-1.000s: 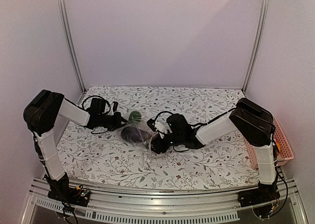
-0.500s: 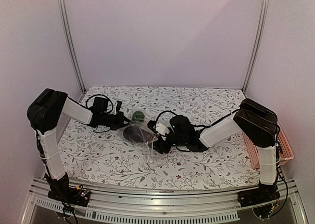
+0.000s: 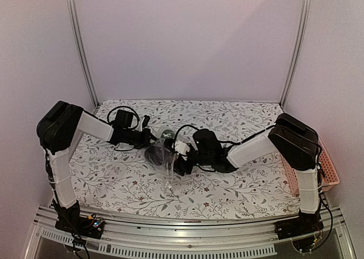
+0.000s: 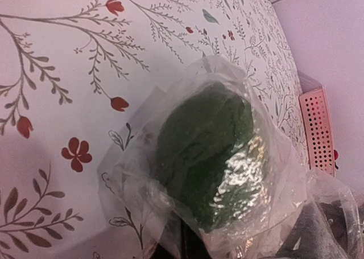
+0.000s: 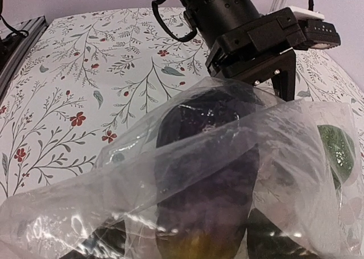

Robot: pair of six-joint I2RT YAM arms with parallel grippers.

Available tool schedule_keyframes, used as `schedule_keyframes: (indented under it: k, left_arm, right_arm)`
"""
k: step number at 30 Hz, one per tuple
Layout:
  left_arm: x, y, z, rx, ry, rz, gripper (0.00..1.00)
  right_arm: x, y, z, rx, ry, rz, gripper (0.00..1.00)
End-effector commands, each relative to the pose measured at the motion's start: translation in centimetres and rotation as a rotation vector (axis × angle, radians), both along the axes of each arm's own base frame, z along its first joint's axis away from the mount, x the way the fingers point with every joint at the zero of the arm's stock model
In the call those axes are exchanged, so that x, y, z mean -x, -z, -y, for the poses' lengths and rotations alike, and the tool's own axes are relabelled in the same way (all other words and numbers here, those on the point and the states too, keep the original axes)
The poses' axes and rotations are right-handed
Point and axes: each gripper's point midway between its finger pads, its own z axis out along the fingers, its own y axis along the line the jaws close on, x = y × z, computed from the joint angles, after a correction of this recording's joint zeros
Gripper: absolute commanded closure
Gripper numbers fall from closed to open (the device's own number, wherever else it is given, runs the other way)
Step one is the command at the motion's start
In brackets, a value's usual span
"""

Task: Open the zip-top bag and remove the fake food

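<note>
The zip-top bag point(image 3: 168, 162) lies crumpled at mid-table between both arms, with fake food inside. In the left wrist view a dark green piece point(image 4: 211, 154) fills the bag's end point(image 4: 131, 173). The left gripper point(image 3: 149, 138) is shut, and its dark fingers point(image 4: 190, 243) pinch the film just below that piece. The right wrist view shows a dark purple piece point(image 5: 211, 173) and the green one point(image 5: 336, 148) through the plastic point(image 5: 74, 202). The right gripper point(image 5: 193, 239) stands open under the film, its jaws wide on either side of the purple piece. The left gripper point(image 5: 257, 40) reaches in to the bag's left edge.
A pink mesh basket point(image 3: 327, 159) stands at the table's right edge, behind the right arm's upright link, and also shows as the basket point(image 4: 318, 131) far off in the left wrist view. The floral tablecloth point(image 3: 114, 179) covers the whole table. Black cables loop beside both wrists.
The left gripper has moved right, carrying the bag's end and the green piece with it. The right gripper's jaws have spread wider and it has edged left and up.
</note>
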Motion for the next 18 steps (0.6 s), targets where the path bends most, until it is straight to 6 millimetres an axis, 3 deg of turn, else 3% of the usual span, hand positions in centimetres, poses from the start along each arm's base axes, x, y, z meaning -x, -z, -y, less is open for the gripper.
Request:
schedule_keyframes:
  k: [1,5,11,16,18]
  left_arm:
    - [0.9,0.5,1.7,-0.003,0.062,-0.017,1.0]
    - [0.9,0.7,1.5,-0.009,0.051,-0.025,1.0]
    - [0.7,0.9,-0.2,-0.008,0.005,-0.035,1.0]
    - [0.3,0.7,-1.7,-0.014,-0.02,-0.03,1.0]
    - [0.3,0.6,-1.8,-0.014,-0.015,-0.025,1.0]
  right_arm:
    - [1.0,0.9,-1.5,0.019,-0.077,0.003,0.29]
    - [1.2,1.8,-1.6,0.044,-0.086,-0.013,0.35]
    - [1.8,2.1,-0.5,0.063,-0.07,-0.035,0.55]
    - [2.4,2.2,0.8,0.073,-0.046,-0.063,0.59]
    - [2.7,2.4,1.5,0.083,-0.035,-0.075,0.54]
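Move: The eggplant lies in the bag with its middle about 4 cm left of the right hand, 1 cm farther out and 3 cm lower; its near end is already between the open fingers. The green avocado is some 10 cm ahead of that hand and 2 cm left, the bag's loose edge roughly 8 cm back, straight behind it. From the left hand, shut on the bag, the eggplant is about 6 cm back and 3 cm to the right. The eggplant's near end gets pinched through the bag's mouth: the right hand eases about 1 cm left, then back right while sinking 1.5 cm and drawing back 1 cm, its fingers closing from wide to under half open and stopping against the sides. The left hand keeps its shut hold on the bag, creeping right, then pulling nearly 2 cm left and slightly down. ##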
